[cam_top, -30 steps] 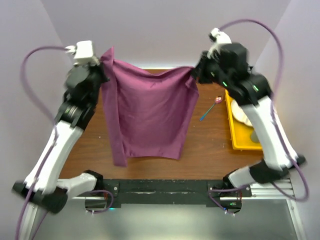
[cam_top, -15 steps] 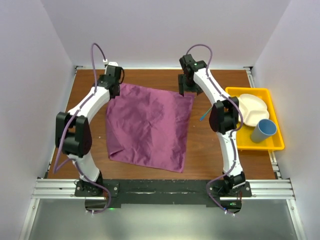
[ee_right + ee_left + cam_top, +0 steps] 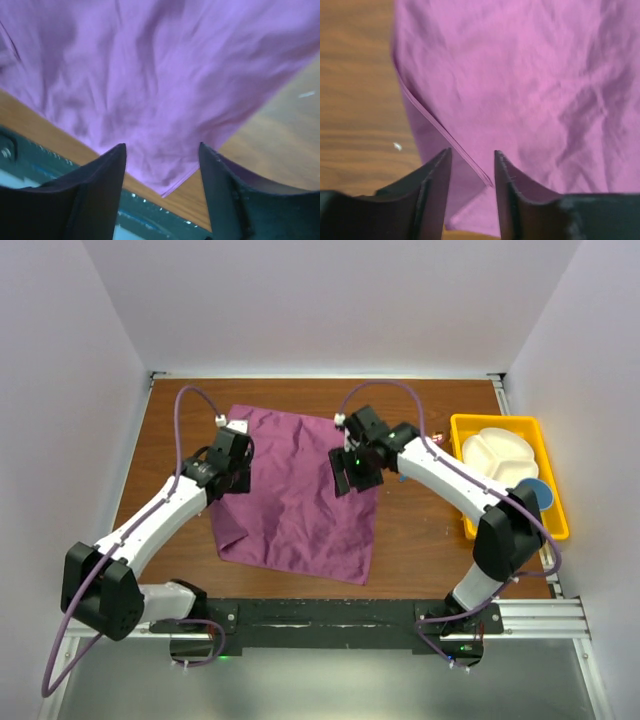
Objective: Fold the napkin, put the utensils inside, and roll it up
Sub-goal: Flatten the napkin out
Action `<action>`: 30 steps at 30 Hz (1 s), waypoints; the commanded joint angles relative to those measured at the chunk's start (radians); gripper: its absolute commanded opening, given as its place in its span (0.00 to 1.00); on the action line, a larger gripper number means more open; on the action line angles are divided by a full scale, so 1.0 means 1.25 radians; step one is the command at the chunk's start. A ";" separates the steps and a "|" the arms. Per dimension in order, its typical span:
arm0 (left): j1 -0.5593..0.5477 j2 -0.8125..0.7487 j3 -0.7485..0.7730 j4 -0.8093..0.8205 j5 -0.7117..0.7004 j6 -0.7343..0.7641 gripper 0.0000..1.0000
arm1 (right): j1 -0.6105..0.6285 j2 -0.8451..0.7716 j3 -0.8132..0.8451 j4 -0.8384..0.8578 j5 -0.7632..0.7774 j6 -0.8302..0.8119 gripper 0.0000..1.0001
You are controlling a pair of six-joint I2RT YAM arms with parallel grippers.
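The plum-purple napkin [image 3: 298, 502] lies spread flat on the wooden table. My left gripper [image 3: 236, 468] hovers over its left edge, open, with the napkin's hemmed edge [image 3: 440, 130] passing below the gap between my fingers [image 3: 472, 162]. My right gripper [image 3: 351, 473] hangs open over the napkin's right side, and under it the cloth [image 3: 150, 75] runs down to its near corner. Neither gripper holds anything. Of the utensils only a pinkish spoon head and a bit of blue handle show beside my right forearm. The rest is hidden under the arm.
A yellow tray [image 3: 468, 510] stands at the right edge with a white divided plate [image 3: 497, 452] and a blue cup [image 3: 541, 490], the cup partly behind my right elbow. The dark base rail [image 3: 330, 615] runs along the near edge.
A second ago both grippers held the napkin's far corners up. It was laid flat and let go, and both open grippers have since drawn back over its middle.
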 commanded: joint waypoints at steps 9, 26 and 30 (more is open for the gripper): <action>0.004 0.021 -0.155 0.059 0.181 -0.206 0.11 | -0.001 0.042 -0.191 0.201 -0.103 0.076 0.30; 0.219 -0.053 -0.270 -0.127 0.029 -0.450 0.00 | -0.020 0.177 -0.185 0.211 0.026 0.096 0.24; 0.279 -0.189 -0.209 -0.246 -0.110 -0.525 0.00 | -0.034 0.202 -0.175 0.197 0.061 0.085 0.24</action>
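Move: The folded-over flap at the napkin's near left corner has its tip about 9 cm back of my left hand, 1 cm to its right and 13 below; the corner itself is some 15 cm back and 4 to the left. My right hand hovers 14 cm above its spot on the napkin, 1 cm farther back. From that hand, the napkin's right edge runs 7 cm to the right, its near right corner is 19 back and 5 right, and the spoon 12 ahead and 19 right. I bring my left hand down and back about 15 cm to the flap, shutting its fingers on the way, then sweep the closed tips left across the flap towards the napkin's left edge, turning some 40 degrees counter-clockwise. My right hand sinks about 13 cm almost straight down onto the right part of the napkin, its fingers narrowing to a small gap. ##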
